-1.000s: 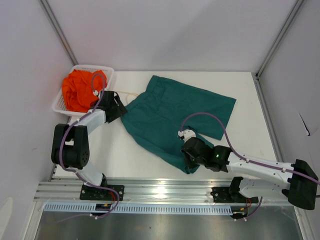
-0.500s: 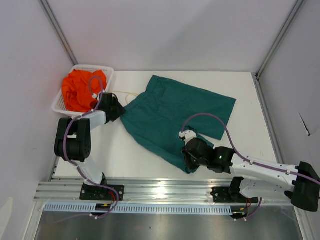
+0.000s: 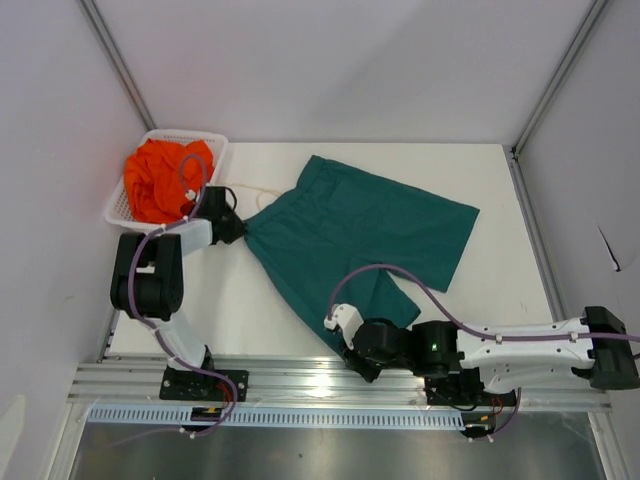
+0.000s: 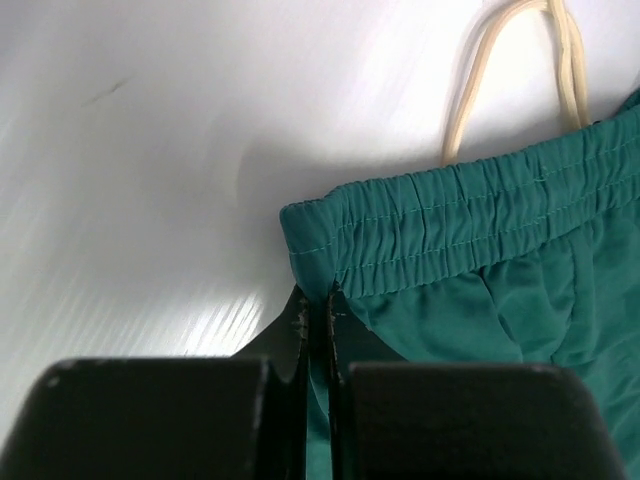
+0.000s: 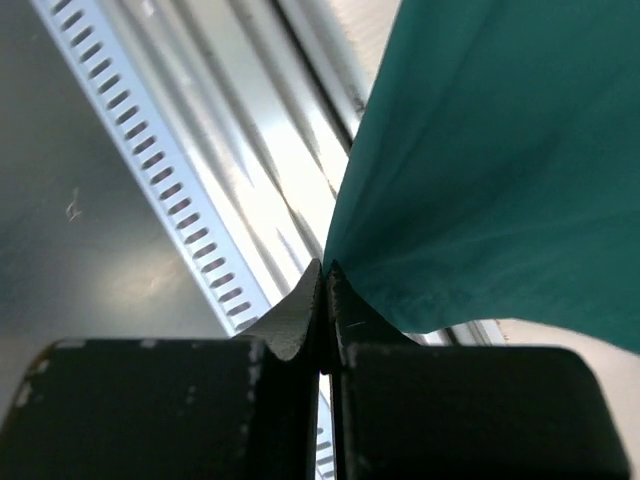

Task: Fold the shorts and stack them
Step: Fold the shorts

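Observation:
The dark teal-green shorts [image 3: 360,235] lie spread across the middle of the white table. My left gripper [image 3: 238,230] is shut on their waistband corner [image 4: 315,250] at the left edge, where a cream drawstring [image 4: 480,70] trails off. My right gripper [image 3: 345,348] is shut on the near corner of one leg hem [image 5: 335,262], lifted over the rail at the table's front edge. The bright orange shorts [image 3: 160,180] sit crumpled in the basket at the far left.
A white mesh basket [image 3: 215,150] stands at the table's far left corner, just behind my left arm. A slotted aluminium rail [image 3: 300,385] runs along the near edge below my right gripper. White walls close in the table on three sides.
My left gripper closed on the waistband corner. My right gripper pulled the leg hem toward the near edge and leftward, stretching the teal shorts out longer.

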Controlling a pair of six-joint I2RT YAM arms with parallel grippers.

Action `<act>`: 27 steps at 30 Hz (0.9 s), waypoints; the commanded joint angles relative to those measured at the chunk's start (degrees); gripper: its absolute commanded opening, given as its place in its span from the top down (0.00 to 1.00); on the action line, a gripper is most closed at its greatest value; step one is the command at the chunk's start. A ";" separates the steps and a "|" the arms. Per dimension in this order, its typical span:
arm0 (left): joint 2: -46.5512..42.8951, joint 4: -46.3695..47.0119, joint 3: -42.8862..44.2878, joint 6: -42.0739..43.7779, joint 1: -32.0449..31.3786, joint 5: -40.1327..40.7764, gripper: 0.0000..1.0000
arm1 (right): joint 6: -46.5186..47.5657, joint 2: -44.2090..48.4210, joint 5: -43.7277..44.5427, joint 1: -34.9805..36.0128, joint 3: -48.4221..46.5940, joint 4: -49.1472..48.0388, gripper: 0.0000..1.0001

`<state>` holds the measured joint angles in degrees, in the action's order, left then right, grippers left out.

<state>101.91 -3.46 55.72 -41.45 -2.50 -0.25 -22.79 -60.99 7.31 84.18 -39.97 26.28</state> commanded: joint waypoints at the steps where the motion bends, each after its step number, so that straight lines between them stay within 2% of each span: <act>1: -7.59 -3.38 -3.49 1.11 0.31 2.71 1.00 | 1.43 -0.01 1.38 3.61 -3.80 0.52 1.00; 5: -18.21 -6.11 -10.17 -2.14 0.22 7.18 1.00 | 1.34 1.31 3.23 5.29 -4.77 1.66 1.00; 9: -28.06 -13.04 -11.43 -3.28 0.31 15.87 1.00 | 0.46 2.72 3.59 6.34 -5.03 3.33 1.00; 12: -32.47 -14.99 -10.99 -4.42 0.74 17.65 1.00 | -0.59 3.07 4.47 7.05 -5.03 4.04 1.00; 15: -31.78 -15.78 -8.46 -5.91 2.32 14.77 1.00 | -1.21 3.42 6.40 7.22 -6.17 5.09 1.00; 17: -28.89 -17.88 -6.34 -6.88 2.33 13.61 1.00 | -2.34 3.95 10.77 7.05 -7.93 7.80 1.00; 18: -27.57 -21.37 -1.98 -8.02 2.33 13.96 1.00 | -2.70 4.21 12.45 6.61 -9.94 8.95 1.00; 21: -22.47 -29.89 5.86 -10.56 2.33 15.80 1.00 | -4.46 5.97 17.29 2.06 -13.63 12.91 1.00; 25: -17.19 -37.65 14.47 -13.83 4.17 17.57 1.00 | -3.67 7.99 15.89 -7.35 -16.54 14.41 1.00; 27: -15.78 -38.11 16.08 -14.62 4.26 16.08 1.00 | -2.44 7.91 15.72 -13.15 -18.12 15.99 1.00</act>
<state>84.79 -35.81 67.18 -52.27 0.67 14.63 -25.47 -53.98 20.58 76.27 -54.39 38.70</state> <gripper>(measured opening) 0.022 0.007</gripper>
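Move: The left hand already pinches the near-left waistband corner at the table. The middle of the shorts lies some 31 cm to its right and about 2 cm back, the basket with the orange cloth about 14 cm ahead and 21 cm left, and the drawstring 12 cm ahead and 4 cm right. The right hand already holds the near leg's hem corner; the middle of the shorts is about 36 cm ahead, 3 cm right and 10 cm below it, and the far leg's hem some 34 cm ahead and 32 cm right. Back, up and a little left, the left hand hauls the waistband corner about 8 cm towards the base, then eases forward again while still climbing leftward beside the basket and turning some 20 degrees counter-clockwise. The right hand first drifts slightly back and up, then sweeps forward and up about 10 cm each way towards the middle of the shorts, turning clockwise. Both grips stay shut on the fabric. ##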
